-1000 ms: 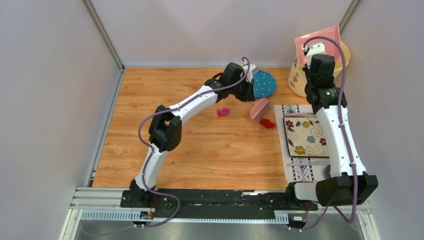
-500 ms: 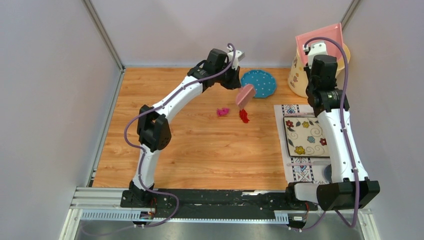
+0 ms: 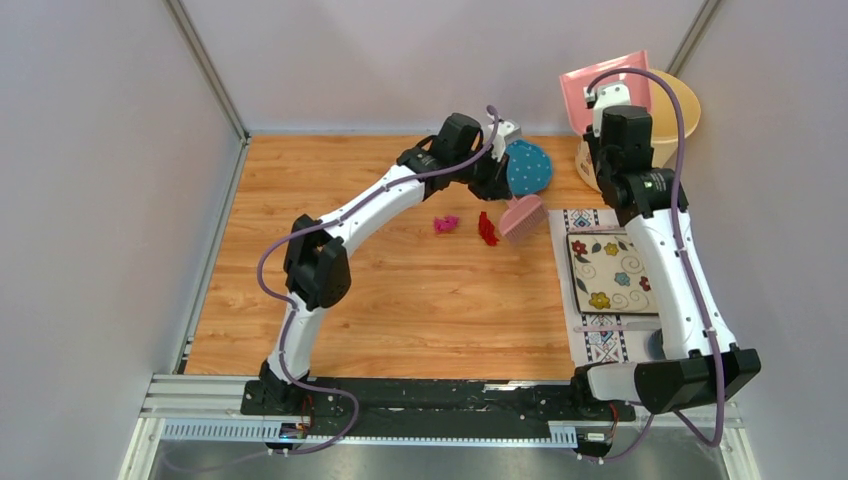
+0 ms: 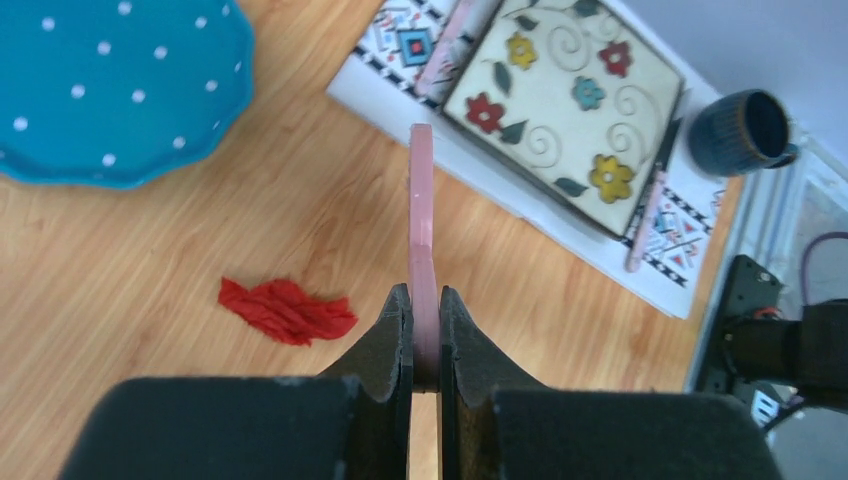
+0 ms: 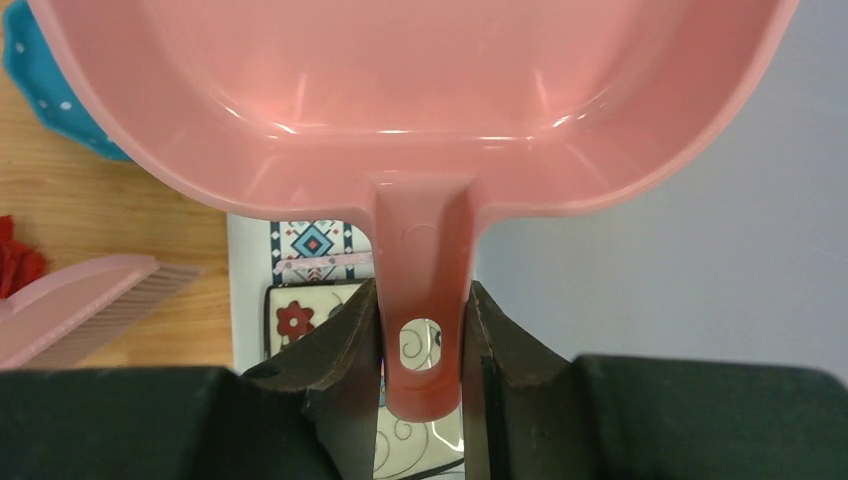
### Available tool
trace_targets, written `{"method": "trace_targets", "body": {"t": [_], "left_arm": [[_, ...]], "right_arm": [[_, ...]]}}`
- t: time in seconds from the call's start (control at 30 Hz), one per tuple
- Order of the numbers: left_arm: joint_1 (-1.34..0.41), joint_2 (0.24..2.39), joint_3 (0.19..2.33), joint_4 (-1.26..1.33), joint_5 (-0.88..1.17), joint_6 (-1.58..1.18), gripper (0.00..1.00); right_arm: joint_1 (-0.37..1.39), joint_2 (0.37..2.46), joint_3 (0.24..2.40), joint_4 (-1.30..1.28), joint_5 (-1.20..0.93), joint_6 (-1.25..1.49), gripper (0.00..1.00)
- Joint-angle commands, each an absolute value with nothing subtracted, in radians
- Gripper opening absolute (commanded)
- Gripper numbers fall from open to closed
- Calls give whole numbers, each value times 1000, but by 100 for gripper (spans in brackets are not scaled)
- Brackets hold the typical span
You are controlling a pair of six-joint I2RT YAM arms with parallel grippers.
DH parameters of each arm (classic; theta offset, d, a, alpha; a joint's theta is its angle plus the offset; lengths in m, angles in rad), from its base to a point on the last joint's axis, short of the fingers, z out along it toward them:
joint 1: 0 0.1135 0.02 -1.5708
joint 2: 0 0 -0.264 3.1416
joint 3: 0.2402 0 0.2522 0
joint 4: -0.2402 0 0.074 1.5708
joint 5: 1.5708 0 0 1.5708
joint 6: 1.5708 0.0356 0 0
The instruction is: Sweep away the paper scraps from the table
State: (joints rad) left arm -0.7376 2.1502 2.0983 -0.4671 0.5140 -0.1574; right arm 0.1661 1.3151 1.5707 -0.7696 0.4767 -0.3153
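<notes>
Two paper scraps lie on the wood table (image 3: 350, 300): a red one (image 3: 487, 229) (image 4: 285, 310) and a magenta one (image 3: 446, 223) to its left. My left gripper (image 3: 494, 178) (image 4: 424, 322) is shut on the handle of a pale pink hand brush (image 3: 522, 216) (image 4: 421, 220). The brush head is low over the table, just right of the red scrap. My right gripper (image 3: 605, 103) (image 5: 420, 335) is shut on the handle of a pink dustpan (image 3: 592, 88) (image 5: 400, 100). It holds the pan high at the back right, over a cream bin (image 3: 672, 112).
A blue dotted plate (image 3: 530, 167) (image 4: 110, 90) lies behind the brush. On the right, a white patterned placemat (image 3: 590, 335) carries a flowered square plate (image 3: 612, 272) (image 4: 565, 100). A dark mug (image 4: 745, 130) stands at the mat's near end. Grey walls enclose the table.
The brush swept left, carrying the red scrap from beside the placemat toward the magenta one, then came back to the scrap's right. The right arm shifted the dustpan slightly left.
</notes>
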Motion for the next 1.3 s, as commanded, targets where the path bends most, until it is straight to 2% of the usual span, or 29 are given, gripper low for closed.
{"method": "trace_targets", "body": {"t": [0.0,0.1,0.4,0.7,0.87,0.97,1.1,1.27], "left_arm": [[-693,2187,2068,-422,440,-123,0],[-664,2180,2046,-440,448,-75,0],[-525,2014,1737,-437,480,-49,0],[-396,1832,1516,-419,607,-60,0],[-388,1761,1542,-437,710,-107,0],[-390,1752,1640,-494,719,-97,0],[-373,1759,1756,-563,637,-54,0],[-351,1769,1761,-581,462,64,0]], "right_arm": [[201,1336,1612,-822,443,-255,0],[225,1345,1620,-842,433,-236,0],[350,1437,1703,-1037,378,-186,0],[446,1408,1563,-1123,88,-84,0],[457,1402,1467,-1140,-40,-52,0],[456,1425,1418,-1161,-78,-32,0],[460,1469,1379,-1195,-124,-6,0],[480,1493,1335,-1163,-146,21,0]]}}
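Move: The brush in the left gripper is for the red paper scrap, about 7 cm farther out than that hand, barely 1 cm to its right and some 22 cm below. The pink paper scrap lies 10 cm to the left of the red one and about level with it; the blue plate is 26 cm ahead of the hand and 10 cm right. From the right hand, still holding the dustpan over the bin (bin 24 cm ahead, 14 right), the red scrap is 5 cm ahead, 19 left, 34 below. Bring the left gripper down and a little forward to set the held brush behind the red scrap, sweep about 19 cm left to push the red scrap towards the pink one, draw slightly back, then lift nearly 10 cm clear. Meanwhile swing the right gripper from the bin left, down and back, tipping its fingers down some 50 degrees, to carry the dustpan towards the scraps. Keep both grips. ##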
